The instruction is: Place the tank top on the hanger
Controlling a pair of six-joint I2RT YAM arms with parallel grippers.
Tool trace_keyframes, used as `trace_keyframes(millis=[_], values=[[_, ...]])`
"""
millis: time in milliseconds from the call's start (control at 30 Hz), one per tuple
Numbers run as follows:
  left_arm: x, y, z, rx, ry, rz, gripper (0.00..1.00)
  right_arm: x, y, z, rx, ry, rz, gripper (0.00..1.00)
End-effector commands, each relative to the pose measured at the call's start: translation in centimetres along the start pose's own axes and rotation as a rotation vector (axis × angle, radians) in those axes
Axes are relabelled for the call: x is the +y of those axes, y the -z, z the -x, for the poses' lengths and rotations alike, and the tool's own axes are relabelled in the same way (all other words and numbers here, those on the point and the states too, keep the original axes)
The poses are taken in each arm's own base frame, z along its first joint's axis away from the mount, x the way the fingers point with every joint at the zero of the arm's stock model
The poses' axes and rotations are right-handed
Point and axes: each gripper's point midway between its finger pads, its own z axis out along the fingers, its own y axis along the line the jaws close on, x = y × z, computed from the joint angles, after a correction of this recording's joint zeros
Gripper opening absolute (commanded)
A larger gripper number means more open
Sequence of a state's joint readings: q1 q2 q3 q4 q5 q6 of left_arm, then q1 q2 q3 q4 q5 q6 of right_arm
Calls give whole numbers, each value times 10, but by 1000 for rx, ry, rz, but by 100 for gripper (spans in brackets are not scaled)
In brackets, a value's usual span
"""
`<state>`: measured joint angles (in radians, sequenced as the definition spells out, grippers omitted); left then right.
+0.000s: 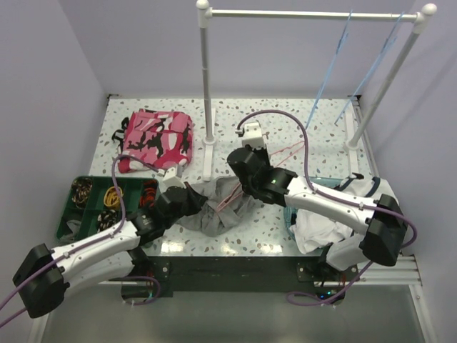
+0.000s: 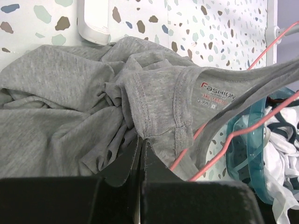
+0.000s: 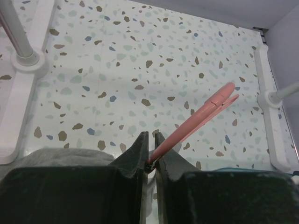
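The grey tank top [image 1: 221, 211] lies crumpled on the speckled table between the two arms, and its label and neckline show in the left wrist view [image 2: 154, 93]. My left gripper [image 1: 193, 198] is shut on a stitched edge of the tank top, pinched at the fingertips [image 2: 141, 140]. The pink wire hanger [image 1: 282, 152] runs through the tank top's neck opening [image 2: 243, 130]. My right gripper [image 1: 255, 164] is shut on the hanger [image 3: 196, 119], which slants up and away to the right from the jaws [image 3: 150, 142]. Grey fabric [image 3: 56, 156] shows low on the left.
A white clothes rack [image 1: 207, 93] stands behind with light-blue hangers [image 1: 332, 64] on its rail. Its feet lie on the table [image 2: 93, 25] [image 3: 18, 93]. A pink-and-black camouflage cloth [image 1: 156, 139] lies far left, a green compartment tray [image 1: 86, 204] near left, and a teal bin with a white garment [image 1: 335, 218] at right.
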<state>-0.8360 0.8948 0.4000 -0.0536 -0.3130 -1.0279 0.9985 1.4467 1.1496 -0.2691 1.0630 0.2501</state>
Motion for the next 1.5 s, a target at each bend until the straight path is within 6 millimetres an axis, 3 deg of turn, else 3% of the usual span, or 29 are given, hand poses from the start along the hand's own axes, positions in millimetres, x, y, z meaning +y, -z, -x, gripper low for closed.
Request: trace_keyframes(millis=[0,233,567,700,867,1200,1333,1467], values=[[2,6,4,-17,-18,-19,0,-19,-8,26,-34,-102,-114,0],[-2,16,6,-7,-46,-48,0,-33,-20,31,-22,-153,-151,0],[-22,32,16,8,-76,-109,0,-29,-25,43,-27,-160,-162,0],[-59,42,41,-47,-62,-205,0,-22,-25,43,-27,-177,-140,0],[-83,48,64,-84,-79,-221,0,-21,-22,46,-24,-179,-129,0],[-134,58,104,-142,-69,-290,0,-13,-8,92,-49,-262,-52,0],[-142,65,119,-181,-70,-286,1,-15,1,119,-71,-301,-21,0],[-155,75,139,-232,-76,-316,3,-9,10,121,-72,-301,6,0]])
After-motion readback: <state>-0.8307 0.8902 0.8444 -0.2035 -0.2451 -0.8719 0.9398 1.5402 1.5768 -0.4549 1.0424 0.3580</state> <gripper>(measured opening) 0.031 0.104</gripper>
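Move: The tank top's neckline is already pinched in the left fingers, and the pink hanger is held in the right. The hanger's free end sits about 4 cm right of the left hand, roughly 2 cm back and 2 below. The crumpled body of the tank top lies some 3 cm ahead, 4 right and 7 down; the rack foot's near end is about 14 ahead and 9 down. From the right hand, the pinched neckline lies about 16 cm left, 10 back and 13 lower. The tank top's neckline, still pinched in the left fingers, is first drawn back about 2 cm while the right hand takes the hanger forward and right. The left hand then carries the fabric up some 17 cm, reaching forward and right over the hanger, fingertips tilting up. The right hand, keeping its grip, follows up about 10 cm and back left towards it, rolling its left side up. ##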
